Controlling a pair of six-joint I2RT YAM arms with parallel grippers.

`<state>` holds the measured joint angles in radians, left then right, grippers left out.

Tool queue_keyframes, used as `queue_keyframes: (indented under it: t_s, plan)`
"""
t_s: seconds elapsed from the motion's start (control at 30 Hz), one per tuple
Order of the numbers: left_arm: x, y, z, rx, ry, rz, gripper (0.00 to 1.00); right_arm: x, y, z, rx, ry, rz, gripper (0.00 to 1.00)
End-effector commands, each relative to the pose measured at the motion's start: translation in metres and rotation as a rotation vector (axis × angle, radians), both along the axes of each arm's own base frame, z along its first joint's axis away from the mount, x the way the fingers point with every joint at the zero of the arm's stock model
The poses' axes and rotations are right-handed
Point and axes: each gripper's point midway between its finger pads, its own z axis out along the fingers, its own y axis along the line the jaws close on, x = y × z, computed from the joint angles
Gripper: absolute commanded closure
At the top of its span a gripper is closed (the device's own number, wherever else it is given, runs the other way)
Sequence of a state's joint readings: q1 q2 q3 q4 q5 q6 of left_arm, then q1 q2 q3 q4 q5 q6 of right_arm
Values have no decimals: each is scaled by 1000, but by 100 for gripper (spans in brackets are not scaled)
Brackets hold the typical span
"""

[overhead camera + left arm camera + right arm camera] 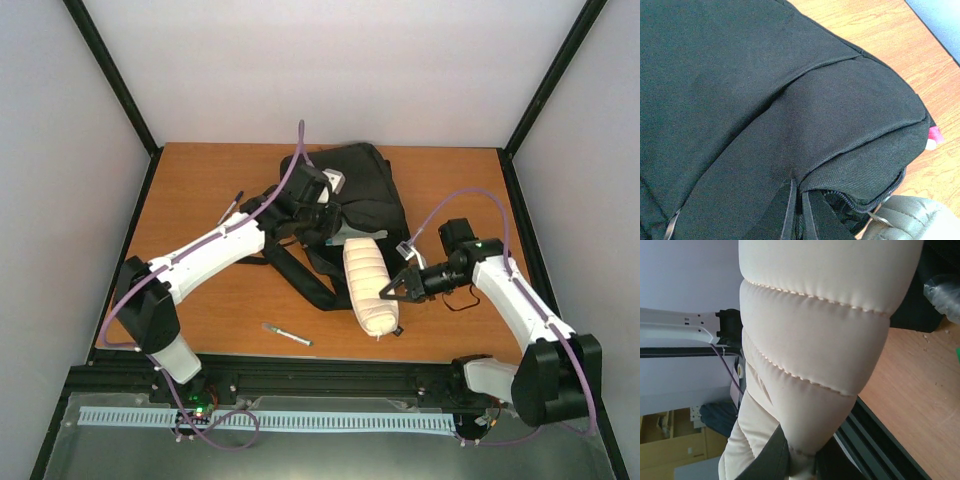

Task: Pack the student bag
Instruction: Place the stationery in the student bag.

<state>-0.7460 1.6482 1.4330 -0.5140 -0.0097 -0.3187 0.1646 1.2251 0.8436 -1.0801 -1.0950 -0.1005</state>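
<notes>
The student bag, a large black backpack, lies at the back middle of the table with its straps trailing toward me. My left gripper is shut on the bag's fabric edge beside the open zip. In the left wrist view the black fabric fills the frame, and the fingers pinch a fold next to the zip opening. My right gripper is shut on a cream quilted pouch and holds it just in front of the bag. In the right wrist view the pouch bulges above the fingers.
A pen lies on the wooden table near the front. Another thin pen lies at the left, behind my left arm. A red and white marker pen sticks out at the bag's edge. White walls enclose the table.
</notes>
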Motion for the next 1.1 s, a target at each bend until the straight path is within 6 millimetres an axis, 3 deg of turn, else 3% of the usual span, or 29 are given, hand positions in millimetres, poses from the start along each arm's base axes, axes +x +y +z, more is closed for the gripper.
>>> queue_keyframes:
  t_s: [0.0,0.27,0.4,0.57,0.67,0.9,1.07]
  plan:
    - [12,7,75,-114,-164,40,99,-1,5,5,-2,-37,0,97]
    - [7,8,79,-124,-165,28,99,25,-2,-26,-118,-77,-79,97]
    - [2,10,89,-139,-182,18,99,30,0,-30,-109,-92,-75,97]
    - [3,10,92,-137,-190,12,99,56,1,-47,-177,-40,-40,97]
    - [1,7,91,-147,-182,-3,99,67,8,-56,-181,-21,10,97]
    - [-1,5,86,-151,-166,-12,99,105,31,-52,-106,4,69,97]
    - [-2,5,82,-149,-158,-16,99,120,30,-76,-148,-9,68,94]
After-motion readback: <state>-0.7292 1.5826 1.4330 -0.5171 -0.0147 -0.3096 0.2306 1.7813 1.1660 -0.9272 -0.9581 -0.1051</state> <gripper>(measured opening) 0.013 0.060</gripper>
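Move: The pencil case is still gripped in the right hand. The bag's mouth lies about 13 cm ahead of that hand, 7 cm to its left and 9 cm below. The green-capped marker lies almost straight under the hand, some 16 cm down, and the clear pen about 21 cm to its left and 3 cm back. From the left hand, which already holds up the bag's flap, the mouth is some 4 cm back, 5 cm right and 10 cm below. Keep the left fingers shut on the bag's flap and raise it about 3 cm. With the right hand keep the grip on the pencil case, dip first, then drive forward some 10 cm while sinking about 7 in all, drifting slightly left late on, so its far end goes in under the flap; tip the fingers about 10 degrees further down. ##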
